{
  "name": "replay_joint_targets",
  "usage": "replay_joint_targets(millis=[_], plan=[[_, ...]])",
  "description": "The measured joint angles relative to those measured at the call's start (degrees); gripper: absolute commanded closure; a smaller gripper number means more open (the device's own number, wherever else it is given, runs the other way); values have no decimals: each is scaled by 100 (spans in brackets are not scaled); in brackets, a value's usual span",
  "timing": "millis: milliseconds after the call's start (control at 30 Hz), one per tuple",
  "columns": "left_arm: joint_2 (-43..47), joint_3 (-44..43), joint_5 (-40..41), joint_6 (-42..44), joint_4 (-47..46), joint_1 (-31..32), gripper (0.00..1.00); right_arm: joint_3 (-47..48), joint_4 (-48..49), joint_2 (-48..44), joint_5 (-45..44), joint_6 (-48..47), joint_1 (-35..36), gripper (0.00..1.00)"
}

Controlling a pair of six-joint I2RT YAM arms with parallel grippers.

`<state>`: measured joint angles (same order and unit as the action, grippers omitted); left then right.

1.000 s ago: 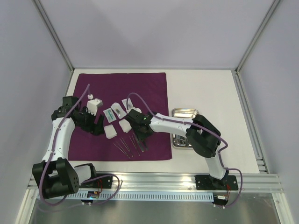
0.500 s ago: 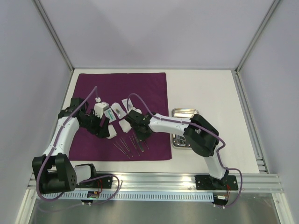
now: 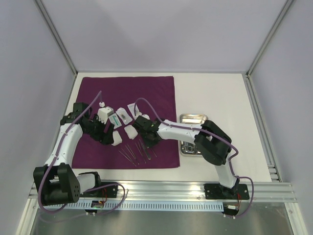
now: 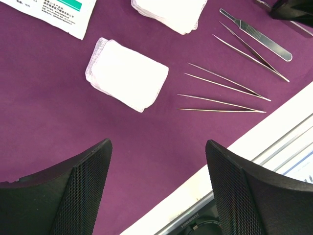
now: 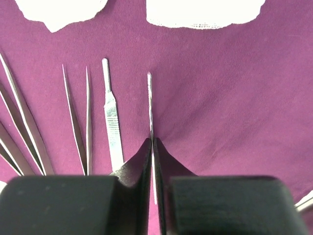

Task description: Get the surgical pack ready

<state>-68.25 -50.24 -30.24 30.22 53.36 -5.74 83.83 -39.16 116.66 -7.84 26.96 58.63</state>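
The deep-purple cloth [image 3: 146, 95] covers the table's left half. On it lie three white gauze squares [image 4: 127, 74] [image 4: 168, 12], small packets [image 3: 122, 115], several thin tweezers [image 4: 227, 83] and a flat steel handle [image 5: 111, 122]. My right gripper [image 5: 152, 141] is down on the cloth, shut on a thin steel instrument [image 5: 150, 103] that sticks out ahead of its tips. My left gripper [image 4: 159, 147] hangs open above bare cloth near the front edge, with the nearest gauze square just ahead of it. The steel tray [image 3: 191, 119] sits right of the cloth. I see no scissors.
The cloth's front edge and the white table strip [image 4: 254, 142] lie under my left gripper's right finger. The right arm's elbow [image 3: 212, 142] hangs over the tray. A metal rail [image 3: 161, 188] runs along the near edge.
My right gripper has shut on the thin instrument. The left arm shifted slightly right toward the gauze a second ago and has since stayed put, still open.
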Motion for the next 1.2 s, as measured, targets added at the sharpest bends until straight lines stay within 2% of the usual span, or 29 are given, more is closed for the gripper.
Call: replay_joint_targets(millis=[100, 200, 567, 933, 1067, 1200], plan=[[4, 0, 33, 0, 0, -2, 14, -31, 0, -17, 2, -4, 0, 93], [4, -2, 42, 0, 2, -2, 14, -72, 0, -17, 22, -2, 0, 99], [4, -2, 83, 9, 2, -2, 13, -164, 24, -105, 9, 0, 0, 100], [4, -2, 109, 15, 11, -2, 13, -385, 37, -680, 37, 4, -79, 100], [4, -9, 144, 13, 22, -2, 13, -1263, 315, -1657, 225, 2, -562, 100], [4, -9, 195, 13, 37, -2, 13, -2492, 675, -3206, 721, 0, -1937, 99]])
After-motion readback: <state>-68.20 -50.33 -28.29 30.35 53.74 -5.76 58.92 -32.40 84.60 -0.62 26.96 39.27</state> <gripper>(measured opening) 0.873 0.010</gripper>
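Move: The right fingertips are already around the last scalpel handle, low on the cloth; the tray it goes to is centred about 20 cm to the right and 5 cm farther out, at about hand height. The other scalpel handle lies some 3 cm left and 1 cm back, and the nearest gauze stack 9 cm ahead and 3 cm left. From the idle left hand, the tray is about 40 cm right, 5 cm ahead and 9 cm lower. Keep the right gripper shut on the scalpel handle and lift it nearly straight up off the cloth, slowly at first, for some 2 cm. Then sweep it quickly right towards the tray's left rim, about 12 cm in all, still rising and edging forward, while the wrist turns clockwise and the hand's left side rises, each about 15 degrees. ##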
